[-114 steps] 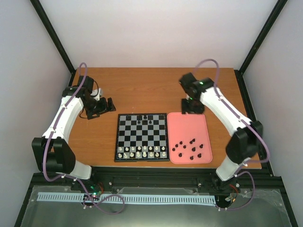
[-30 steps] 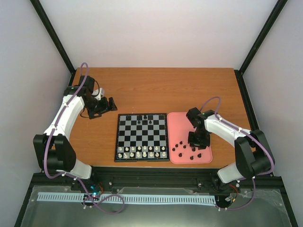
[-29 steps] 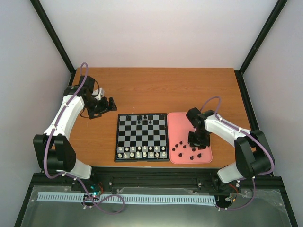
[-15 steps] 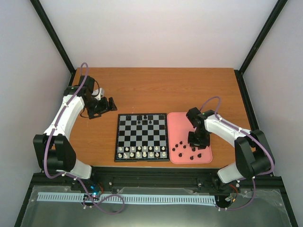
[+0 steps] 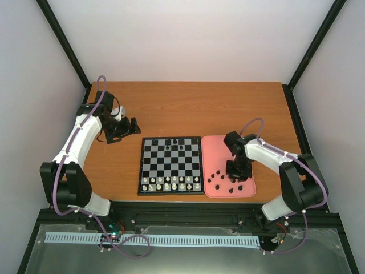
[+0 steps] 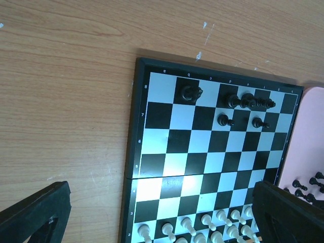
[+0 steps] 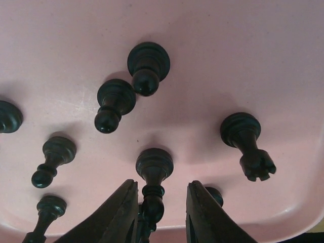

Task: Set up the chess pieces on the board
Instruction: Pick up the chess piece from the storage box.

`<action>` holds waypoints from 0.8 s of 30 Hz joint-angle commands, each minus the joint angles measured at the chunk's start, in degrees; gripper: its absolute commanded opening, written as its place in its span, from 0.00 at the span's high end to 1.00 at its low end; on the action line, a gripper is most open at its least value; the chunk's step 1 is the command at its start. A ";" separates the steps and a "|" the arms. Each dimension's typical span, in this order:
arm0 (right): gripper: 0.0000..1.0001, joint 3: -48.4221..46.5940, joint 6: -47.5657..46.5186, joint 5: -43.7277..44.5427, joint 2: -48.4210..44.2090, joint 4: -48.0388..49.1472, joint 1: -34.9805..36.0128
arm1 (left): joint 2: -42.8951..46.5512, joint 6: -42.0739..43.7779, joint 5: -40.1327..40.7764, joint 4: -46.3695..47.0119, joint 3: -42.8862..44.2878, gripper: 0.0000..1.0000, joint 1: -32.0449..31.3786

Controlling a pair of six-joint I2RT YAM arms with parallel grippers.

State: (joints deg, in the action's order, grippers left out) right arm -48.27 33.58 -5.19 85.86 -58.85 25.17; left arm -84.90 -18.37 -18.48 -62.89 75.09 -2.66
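Observation:
The board [image 5: 141, 165] lies mid-table, with several black chess pieces [image 5: 174, 146] on its far rows. Seen from the left wrist, they are a knight [image 6: 190, 93], a cluster [image 6: 249, 101] and two pawns [image 6: 223, 120]. More black pieces [image 5: 219, 178] stand on the pink tray [image 5: 228, 147]. My right gripper [image 5: 238, 170] is low over them. Its jaws [image 7: 163, 188] stand apart around one standing piece [image 7: 154, 164], which sits close to the left finger with a gap to the right one. My left gripper [image 5: 133, 127] hovers wide open left of the board, holding nothing [image 6: 162, 205].
White pieces [image 5: 171, 182] fill the board's near rows [image 6: 202, 228]. Around the jaws stand two pawns [image 7: 115, 98], a rook [image 7: 244, 135] and smaller pieces [image 7: 55, 151] on the pink tray [image 7: 228, 50]. The tray's rim runs just below the fingers.
The right arm came down from behind the tray to the loose black pieces. Over the last second it shifted slightly and its jaws narrowed a little. The left arm stayed still.

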 commanded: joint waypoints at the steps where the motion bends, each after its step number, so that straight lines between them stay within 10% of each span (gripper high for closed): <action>1: 0.74 0.65 -0.57 -0.07 0.78 0.92 0.32 | 0.24 -0.52 0.11 -0.48 -0.09 0.00 -0.17; 24: 0.97 -4.11 -2.01 0.07 -3.69 -5.48 0.96 | 1.95 -0.38 0.71 -0.91 -0.65 0.00 -0.17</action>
State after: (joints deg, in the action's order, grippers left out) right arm -48.53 31.29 -5.15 85.97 -59.55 25.26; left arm -84.71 -18.37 -18.00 -63.07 74.39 -2.66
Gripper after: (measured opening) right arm 0.067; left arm 0.999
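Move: The right hand is already down around the tall black chess piece in the pink tray, its middle between the fingers and about 1 cm below the hand point. A black rook stands some 3 cm to the right and 1 cm farther out; two pawns stand 3 cm ahead, one level sideways, the other 1 cm left. From the left hand the piece is about 14 cm back, 30 cm right and 15 cm down. The right hand settles, pinches the tall black piece between its fingertips, then starts rising about 0.5 cm. ##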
